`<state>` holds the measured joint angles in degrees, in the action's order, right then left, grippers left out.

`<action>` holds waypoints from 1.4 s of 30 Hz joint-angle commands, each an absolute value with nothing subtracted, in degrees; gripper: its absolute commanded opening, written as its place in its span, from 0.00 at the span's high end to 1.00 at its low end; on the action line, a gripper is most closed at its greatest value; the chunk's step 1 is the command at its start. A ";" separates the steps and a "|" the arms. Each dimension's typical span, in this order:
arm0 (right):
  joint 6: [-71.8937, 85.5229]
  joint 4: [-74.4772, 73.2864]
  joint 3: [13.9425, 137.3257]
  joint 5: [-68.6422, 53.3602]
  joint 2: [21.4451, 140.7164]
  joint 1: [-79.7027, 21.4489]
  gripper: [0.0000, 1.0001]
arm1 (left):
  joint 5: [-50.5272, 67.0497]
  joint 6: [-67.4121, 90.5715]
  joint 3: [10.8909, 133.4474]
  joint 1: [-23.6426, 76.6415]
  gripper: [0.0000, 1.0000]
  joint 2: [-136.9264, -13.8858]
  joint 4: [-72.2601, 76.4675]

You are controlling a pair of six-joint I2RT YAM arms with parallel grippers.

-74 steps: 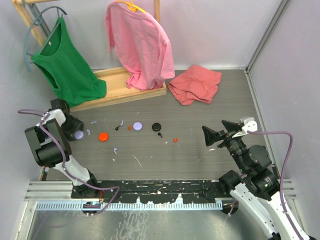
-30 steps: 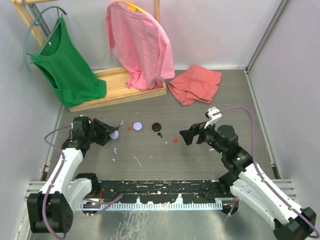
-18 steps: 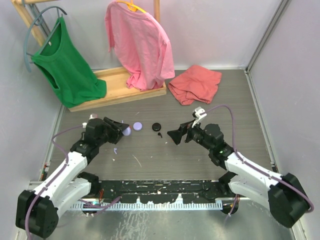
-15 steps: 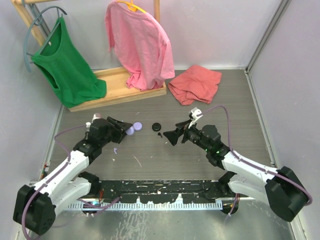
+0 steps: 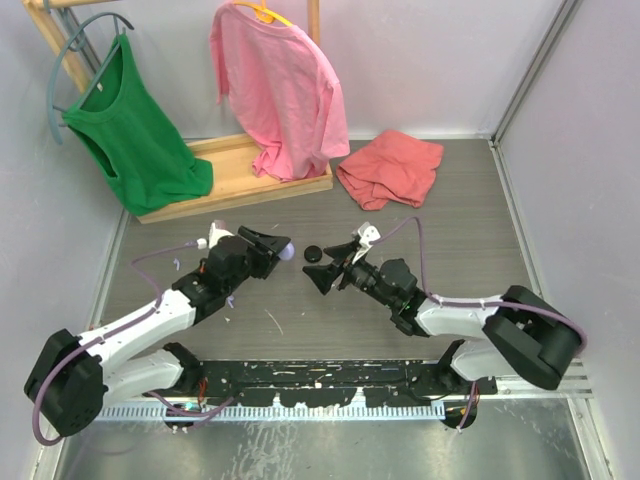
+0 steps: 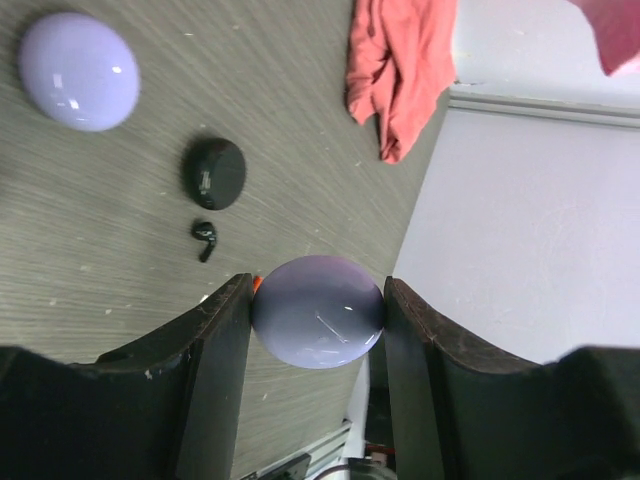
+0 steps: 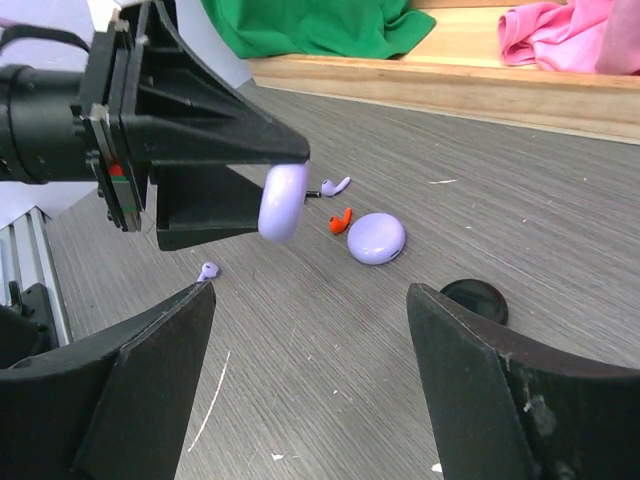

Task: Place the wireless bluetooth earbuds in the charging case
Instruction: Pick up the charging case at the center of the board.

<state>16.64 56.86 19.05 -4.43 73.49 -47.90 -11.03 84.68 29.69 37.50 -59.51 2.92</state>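
My left gripper (image 5: pixel 283 250) is shut on a round lavender charging case (image 6: pixel 318 311), held above the table between both fingers; it also shows in the right wrist view, the case (image 7: pixel 283 200) edge-on. My right gripper (image 5: pixel 325 268) faces it, open and empty, well above the table (image 7: pixel 310 330). On the table lie a second lavender case (image 7: pixel 376 238), a black case (image 7: pixel 474 298), an orange earbud (image 7: pixel 341 220), three lavender earbuds (image 7: pixel 335 185) (image 7: pixel 207 269) and a black earbud (image 6: pixel 204 236).
A wooden rack (image 5: pixel 240 185) at the back carries a green shirt (image 5: pixel 140 140) and a pink shirt (image 5: pixel 280 90). A red cloth (image 5: pixel 390 168) lies crumpled at the back right. Thin white specks dot the table.
Both arms have stretched toward the middle of the table. The left one carried the lavender case rightward; the right one moved left and its jaws narrowed a little while staying open.
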 commanded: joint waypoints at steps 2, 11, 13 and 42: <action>16.36 69.88 21.72 0.28 78.57 -50.58 0.19 | -16.47 87.37 32.66 40.78 0.70 -61.39 11.01; 16.24 79.36 22.81 7.20 87.27 -52.27 0.24 | -17.22 88.79 33.82 43.29 0.70 -64.57 14.18; 16.01 80.66 23.30 7.56 89.16 -52.29 0.28 | -17.08 89.01 33.76 43.56 0.70 -64.80 14.76; 12.42 71.29 22.35 -8.08 81.39 -50.31 0.97 | -16.90 70.81 30.34 45.07 0.23 -56.96 14.04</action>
<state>14.98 74.17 22.20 -0.89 86.91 -51.66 -15.97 82.02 30.30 45.36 -61.21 13.04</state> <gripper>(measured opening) 0.333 0.728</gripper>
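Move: The left hand already holds the lilac charging case; the right hand's open fingers, where it is being taken, are about 8 cm to its right, 3 cm back and 2 cm higher. From the right hand, this held case lies some 8 cm left, 3 cm ahead and 2 cm lower; on the board some 16 cm below are the black case, 7 ahead and 2 left, and a second lilac case, 7 ahead and 11 left. The left hand carries the lilac case about 5 cm to the right and a little up towards the right hand, while the right hand reaches in to meet it, first left and then forward, roughly 3 cm each way, closing its fingers until they pinch the case. With the right fingers keeping their grip and drawing back about 2 cm, the left fingers open, let go of the case and ease up and back to the left by a centimetre or so, tilting slightly. ##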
